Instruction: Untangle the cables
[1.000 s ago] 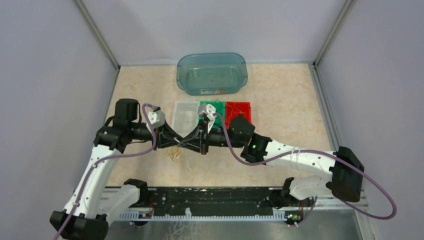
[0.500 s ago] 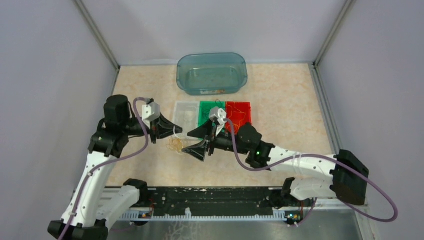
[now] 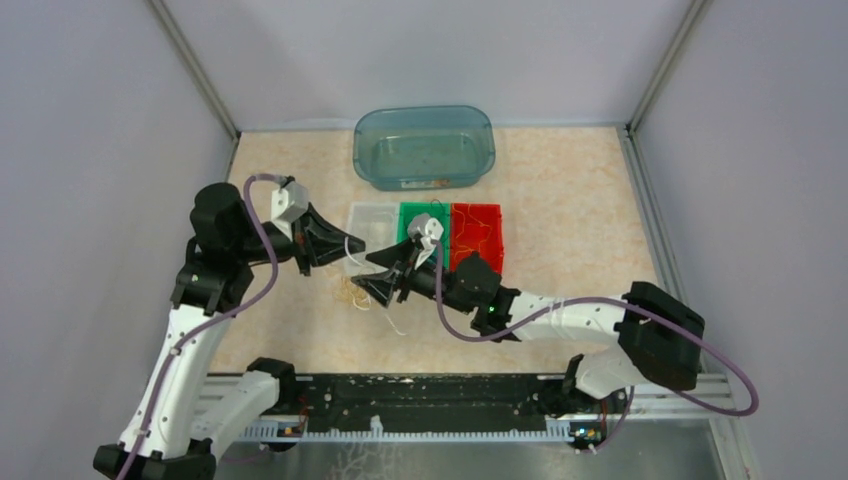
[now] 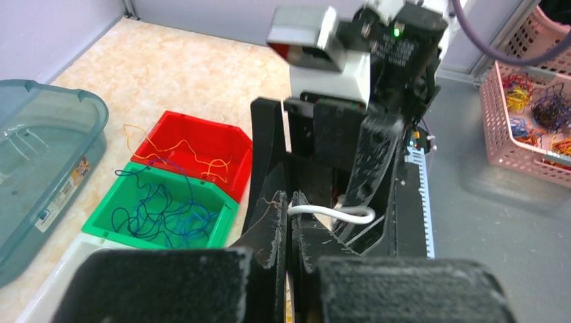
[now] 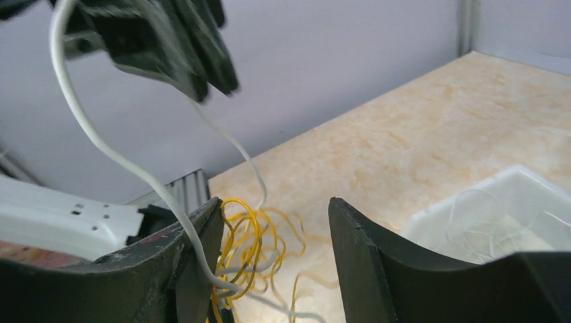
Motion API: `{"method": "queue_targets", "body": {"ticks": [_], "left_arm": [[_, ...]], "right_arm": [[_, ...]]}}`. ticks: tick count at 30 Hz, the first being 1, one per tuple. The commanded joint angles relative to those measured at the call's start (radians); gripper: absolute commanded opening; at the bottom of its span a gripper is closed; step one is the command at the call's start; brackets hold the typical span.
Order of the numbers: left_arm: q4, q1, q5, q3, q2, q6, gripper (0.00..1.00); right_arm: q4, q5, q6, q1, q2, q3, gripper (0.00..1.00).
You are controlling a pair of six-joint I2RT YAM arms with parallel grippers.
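My left gripper [image 4: 291,205] is shut on a thin white cable [image 4: 334,214], pinched at its fingertips and raised above the table. That white cable [image 5: 101,142] slopes down past the left finger of my right gripper [image 5: 276,259] into a tangle of yellow and white cables [image 5: 259,232] hanging above the table. The right gripper [image 3: 372,275] is open and hovers beside the tangle [image 3: 350,291], holding nothing. From above, the left gripper [image 3: 350,246] sits just up and left of the right one.
A clear bin [image 3: 368,226], a green bin [image 3: 418,215] of blue wires and a red bin [image 3: 478,226] of orange wires stand in a row behind the grippers. A teal tub [image 3: 424,147] is farther back. A pink basket [image 4: 532,101] of wires sits off the table.
The left gripper shut on the white cable and moved upward. The right gripper opened, let go and slid farther back and lower beside the tangle.
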Motion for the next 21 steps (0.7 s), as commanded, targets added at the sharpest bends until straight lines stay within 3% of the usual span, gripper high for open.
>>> {"method": "queue_targets", "body": {"ticks": [1,13,21], "left_arm": [[0.064,-0.005,-0.01,0.061,-0.006,-0.103,0.0],[0.122,-0.005,-0.033,0.156,-0.009,-0.266,0.0],[0.106,-0.005,-0.077,0.198,-0.005,-0.274,0.0]], "right_arm": [[0.083,0.261,-0.098,0.036,0.021,0.0,0.58],[0.168,0.393,-0.143,0.059,0.072,-0.114,0.6],[0.214,0.459,-0.131,0.074,0.013,-0.186,0.6]]}}
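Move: The left gripper already holds a white cable. The yellow-and-white tangle hangs some 12 cm below the left hand, roughly 4 cm back and 4 cm to its left. From the open right gripper the tangle is about 3 cm back, 5 cm to the left and 6 cm below. The white tray stands about 13 cm ahead of the right hand and 1 cm left, some 23 cm down; the green tray is equally far ahead and 9 cm right. Keep the white cable pinched and lift the left gripper almost straight up, about 7 cm, drawing on the tangle. Meanwhile ease the open right gripper forward past the tangle while turning it some 20 degrees clockwise, then sink it and slip it to the right, fingers staying apart and dipping slightly, clear of the hanging strands. ##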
